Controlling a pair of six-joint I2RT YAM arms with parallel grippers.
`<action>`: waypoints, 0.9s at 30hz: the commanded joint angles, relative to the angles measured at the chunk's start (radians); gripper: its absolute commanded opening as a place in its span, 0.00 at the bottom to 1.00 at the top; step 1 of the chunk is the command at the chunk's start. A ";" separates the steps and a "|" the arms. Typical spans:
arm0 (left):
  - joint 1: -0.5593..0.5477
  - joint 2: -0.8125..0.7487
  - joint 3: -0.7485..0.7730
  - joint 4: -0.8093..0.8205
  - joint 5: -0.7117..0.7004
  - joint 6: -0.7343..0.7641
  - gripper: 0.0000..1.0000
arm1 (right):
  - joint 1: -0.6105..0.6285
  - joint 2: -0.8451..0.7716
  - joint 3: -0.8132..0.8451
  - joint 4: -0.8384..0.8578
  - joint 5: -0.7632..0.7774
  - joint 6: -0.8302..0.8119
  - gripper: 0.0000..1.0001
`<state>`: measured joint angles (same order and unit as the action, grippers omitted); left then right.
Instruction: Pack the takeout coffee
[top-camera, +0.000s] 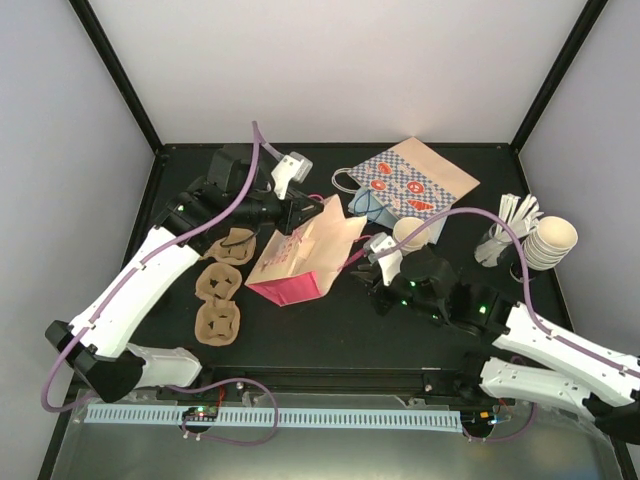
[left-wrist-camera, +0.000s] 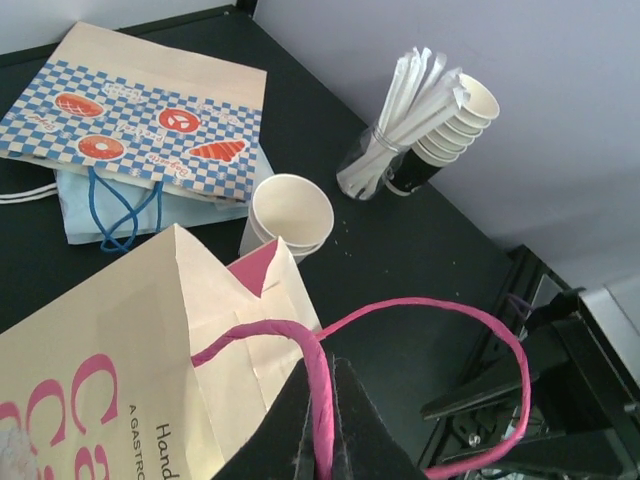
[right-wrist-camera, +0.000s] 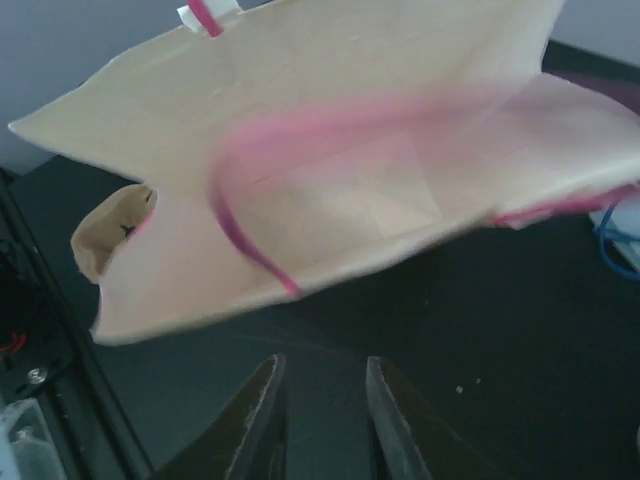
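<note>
The takeout coffee (top-camera: 410, 233) is a small white paper cup with a cream inside, standing upright and empty on the black table just right of the pink bag's mouth; the left wrist view shows the cup (left-wrist-camera: 290, 210) beyond the bag's rim. The cream and pink bag (top-camera: 300, 255) hangs tilted with its mouth facing right. My left gripper (top-camera: 300, 212) is shut on the bag's pink handle (left-wrist-camera: 322, 400). My right gripper (top-camera: 377, 262) is open and empty, raised in front of the bag's open mouth (right-wrist-camera: 330, 190), with the cup just behind it.
A blue checkered paper bag (top-camera: 410, 180) lies flat at the back. At the right stand a stack of nested cream cups (top-camera: 552, 240) and a glass of wrapped stirrers (top-camera: 505, 235). Brown cup carriers (top-camera: 218, 290) lie left of the pink bag.
</note>
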<state>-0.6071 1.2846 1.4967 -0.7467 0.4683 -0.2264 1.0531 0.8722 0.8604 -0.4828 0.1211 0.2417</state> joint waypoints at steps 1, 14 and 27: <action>-0.019 -0.017 -0.006 -0.031 0.016 0.067 0.02 | -0.002 -0.052 0.003 -0.080 -0.017 0.018 0.28; -0.028 -0.045 0.012 -0.036 -0.003 0.048 0.02 | -0.002 -0.138 0.127 -0.202 0.051 0.026 0.47; -0.029 -0.045 0.115 -0.092 -0.009 0.074 0.03 | -0.010 0.083 0.472 -0.406 0.207 -0.045 0.47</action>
<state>-0.6300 1.2491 1.5440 -0.8055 0.4675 -0.1745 1.0504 0.8829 1.2457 -0.8009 0.2642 0.2413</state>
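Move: About 14 cm to the left of the right hand and 11 cm farther out stands the open bag, its middle some 11 cm lower; the paper cups are roughly 19 cm ahead of that hand, 12 cm to its right and 19 cm below. From the left hand, which already holds the far pink handle, the bag's middle is 20 cm below, 1 cm ahead and 2 cm left; the cup trays lie about 5 cm ahead, 25 cm left, 34 cm below. Backing away from the bag's near handle, the right hand spreads its already parted fingers to about half open while easing some 4 cm right and a little back, then climbs about 10 cm, turning slightly clockwise. Keeping its pinch on the far handle, the left hand dips a little, then lifts about 3.5 cm and draws back 2 cm. ##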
